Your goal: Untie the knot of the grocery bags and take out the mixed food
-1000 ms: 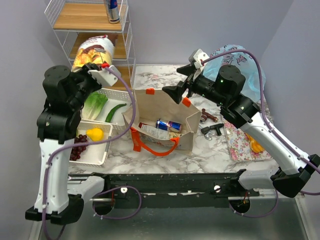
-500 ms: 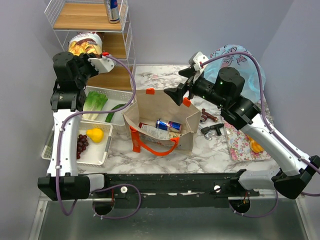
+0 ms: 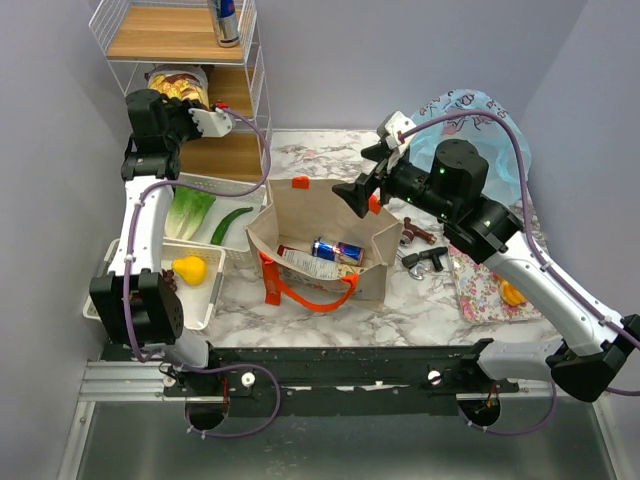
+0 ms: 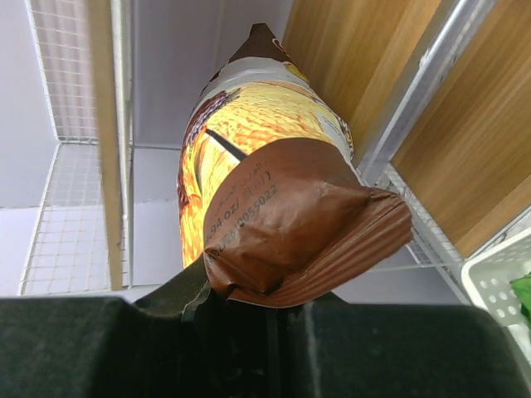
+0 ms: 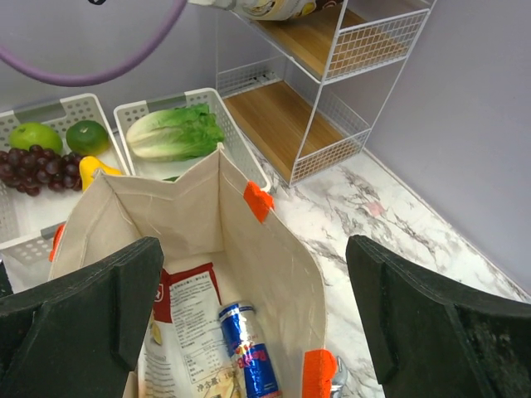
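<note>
My left gripper [image 3: 186, 102] is shut on the crimped end of a brown-and-yellow snack packet [image 4: 265, 182], holding it up inside the middle tier of the wire shelf [image 3: 250, 90]. The beige canvas tote [image 3: 320, 212] stands open mid-table with a blue-silver can [image 5: 251, 352] and a white-and-red snack packet [image 5: 187, 332] lying inside. Above the tote's far rim hovers my right gripper [image 5: 257, 290], open and empty. The light-blue plastic bag [image 3: 480, 125] lies behind my right arm. Lettuce [image 3: 188, 212], cucumber [image 3: 231, 223], grapes [image 5: 37, 166] and a yellow fruit [image 3: 189, 268] sit in the white baskets.
A second can [image 3: 225, 20] stands on the shelf's top tier. Metal tools [image 3: 425, 258] lie right of the tote. A floral tray [image 3: 480, 285] at the right edge carries an orange fruit [image 3: 512, 293]. Orange strap handles [image 3: 305, 290] hang over the tote's near side.
My left arm has swung down and back, carrying the snack packet from above the baskets into the shelf. The right gripper has stayed open over the tote, shifting only slightly.
</note>
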You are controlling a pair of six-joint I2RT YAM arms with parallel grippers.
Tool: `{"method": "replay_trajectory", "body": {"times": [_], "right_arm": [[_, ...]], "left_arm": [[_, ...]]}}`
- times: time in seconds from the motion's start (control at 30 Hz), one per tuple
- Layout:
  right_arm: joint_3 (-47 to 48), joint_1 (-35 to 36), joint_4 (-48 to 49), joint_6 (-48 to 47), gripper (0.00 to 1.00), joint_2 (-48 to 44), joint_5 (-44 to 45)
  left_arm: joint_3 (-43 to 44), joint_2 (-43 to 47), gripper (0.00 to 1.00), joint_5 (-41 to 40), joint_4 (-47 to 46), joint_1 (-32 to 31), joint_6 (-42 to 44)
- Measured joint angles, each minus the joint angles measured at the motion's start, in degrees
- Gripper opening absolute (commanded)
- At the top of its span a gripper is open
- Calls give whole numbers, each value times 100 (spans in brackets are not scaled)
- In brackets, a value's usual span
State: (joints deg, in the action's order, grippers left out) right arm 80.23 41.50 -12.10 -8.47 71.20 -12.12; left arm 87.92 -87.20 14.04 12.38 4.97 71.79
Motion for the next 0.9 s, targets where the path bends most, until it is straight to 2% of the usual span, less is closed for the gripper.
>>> {"method": "replay_trajectory", "body": {"times": [0.07,0.1,0.3,0.37,0.4,0.43,0.53,0.57,0.6,0.73,0.9], "right_arm": [[-20,0,-33,-28,99,-26,22],[-20,0,-48,-46,99,-33,31],[-22,0,-125,-72,99,-39,63],[-22,0,-129,-85,99,-37,72],[-22,0,-129,-98,99,-37,72],[-20,0,-131,-105,99,-37,72],[-22,0,-136,-125,99,-37,74],[-22,0,-138,-131,99,-37,76],[-20,0,-140,-144,99,-37,81],[-22,0,-155,-164,99,-37,94],[-22,0,-162,-166,99,-33,94]], "left_arm": [[57,-234,1,28,-52,122,258],[63,-308,6,42,-74,164,332],[413,-835,20,271,-348,415,776],[625,-1060,38,393,-365,487,887],[726,-1172,52,431,-387,520,942],[833,-1290,63,463,-411,549,1001],[1172,-1576,84,431,-428,643,1141],[1217,-1600,94,404,-411,680,1161],[1224,-1598,98,409,-376,713,1200],[1086,-1392,99,426,-175,817,1294],[308,-577,99,612,339,885,1469]]}}
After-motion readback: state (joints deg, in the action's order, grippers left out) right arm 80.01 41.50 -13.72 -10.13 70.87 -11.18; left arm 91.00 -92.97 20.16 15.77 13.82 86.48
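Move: On the rack's middle deck, the spot for the yellow-and-brown snack bag lies about 15 cm ahead of the left hand, 2 cm to its left and 3 cm down; the hand already grips the bag's brown end. The lettuce is some 33 cm below the hand, 8 cm back and 2 cm right; the shelf can stands about 8 cm ahead, 17 cm right and 25 cm above. From the right hand, that spot is about 33 cm ahead, 50 cm left and 5 cm lower. Sliding the snack bag deeper onto the middle deck, the left hand goes about 7 cm forward and nearly as far left, sinking slightly and rolling some 10 degrees so its left side rises. Towards the end of the push its fingers open wide and let go of the brown end, then the hand backs out about 5 cm. ##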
